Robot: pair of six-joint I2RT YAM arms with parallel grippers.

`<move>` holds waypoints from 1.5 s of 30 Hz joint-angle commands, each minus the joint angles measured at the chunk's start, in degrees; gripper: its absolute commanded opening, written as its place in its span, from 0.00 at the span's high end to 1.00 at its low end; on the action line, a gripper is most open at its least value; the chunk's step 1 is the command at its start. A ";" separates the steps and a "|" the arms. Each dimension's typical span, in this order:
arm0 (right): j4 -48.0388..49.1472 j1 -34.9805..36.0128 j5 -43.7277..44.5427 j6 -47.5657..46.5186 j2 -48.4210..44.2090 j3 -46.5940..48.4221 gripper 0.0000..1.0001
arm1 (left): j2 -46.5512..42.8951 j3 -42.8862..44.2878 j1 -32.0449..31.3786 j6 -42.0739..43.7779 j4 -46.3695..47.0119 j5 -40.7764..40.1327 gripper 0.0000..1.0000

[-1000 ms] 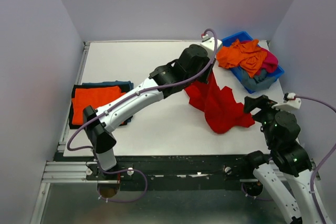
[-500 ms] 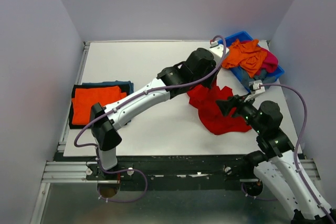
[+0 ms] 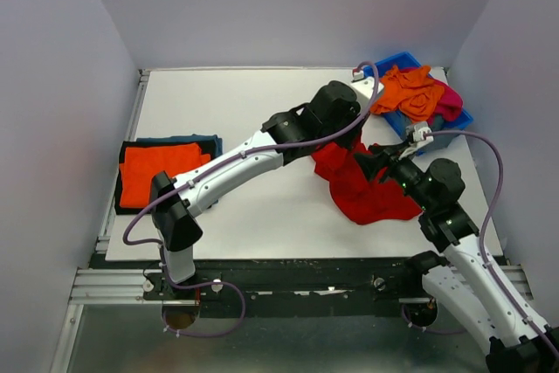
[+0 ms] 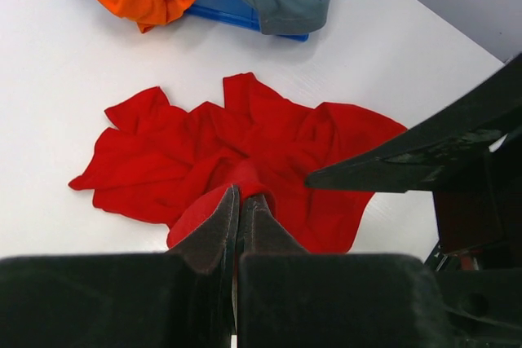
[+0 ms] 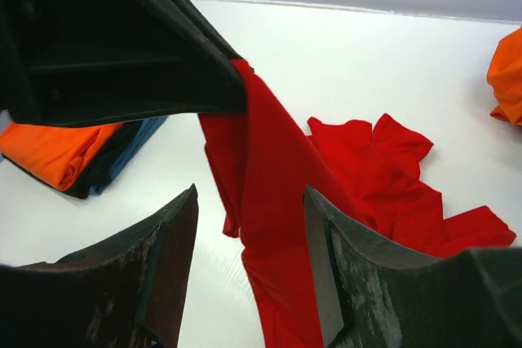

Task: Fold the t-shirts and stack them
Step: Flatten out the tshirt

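Observation:
The large red t-shirt (image 3: 374, 200) lies crumpled on the white table (image 3: 236, 120), with one part pulled up into a hanging fold (image 5: 273, 160). My left gripper (image 4: 239, 201) is shut on the top of that fold, above the heap (image 4: 245, 132). From the right, my right gripper (image 5: 249, 205) reaches in with open jaws on either side of the hanging red cloth, just below the left gripper's fingers. In the top view the right gripper (image 3: 371, 162) sits over the shirt's upper part. A folded orange t-shirt (image 3: 162, 170) lies on darker folded ones at the table's left.
A blue bin (image 3: 456, 127) at the back right holds an orange t-shirt (image 3: 410, 93), a magenta one (image 3: 451, 102) and a grey one (image 3: 428, 134). The left arm stretches diagonally across the table. Walls close in on three sides.
My right arm has swung in from the right edge to the lifted red fold, its jaws narrowing. The left gripper has shifted a little right and lower, and more of the shirt now lies on the table.

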 commanded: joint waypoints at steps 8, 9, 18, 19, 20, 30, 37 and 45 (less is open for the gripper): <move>5.78 0.25 1.74 -1.68 6.11 3.71 0.43 | -1.44 0.78 -1.54 1.89 -2.43 2.41 1.00; 5.96 0.25 2.09 -1.68 6.11 3.80 0.44 | -1.44 0.78 -1.63 2.06 -2.69 2.15 1.00; 4.73 0.25 2.54 -1.42 6.29 4.86 0.87 | -2.76 0.43 -2.16 3.21 -3.31 -0.49 0.98; 4.55 0.25 1.92 -1.24 5.76 4.68 0.91 | -2.93 0.43 -2.16 3.12 -3.22 -1.10 0.85; 4.20 0.25 2.44 -0.89 5.24 4.68 0.94 | -2.94 0.34 -2.07 3.03 -3.14 -1.89 0.74; -12.29 0.25 31.57 7.45 -1.00 9.50 0.99 | -11.37 -10.11 -1.81 0.40 6.26 -8.84 0.14; -29.27 0.25 53.66 12.82 -7.24 21.36 0.99 | -9.01 -13.55 -0.93 -1.79 5.66 -13.23 0.15; -39.91 0.25 61.24 12.56 -8.65 31.13 0.99 | -1.98 -13.37 5.57 -11.64 5.04 -6.04 0.21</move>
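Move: The right hand, fingers part-open, has the hanging edge of the red t-shirt about 3 cm ahead and 1 cm to its left, level with it. The left fingers already hold the t-shirt just above; from them that edge hangs some 4 cm below. From the right hand the rest of the t-shirt lies about 24 cm down, 3 cm back and 4 cm right, and the blue bin about 26 cm ahead, 20 cm right and 20 cm down. The right hand eases forward a couple of centimetres onto the hanging edge and pinches it shut just under the left fingertips, and only then carries it about 18 cm to the right, rising and drawing back while turning some 55 degrees clockwise. The left hand draws back slightly, opens wide to give up the t-shirt as the right grip closes, moves left and up clear of it, then turns counter-clockwise and heads forward and down towards the t-shirt's left end. ##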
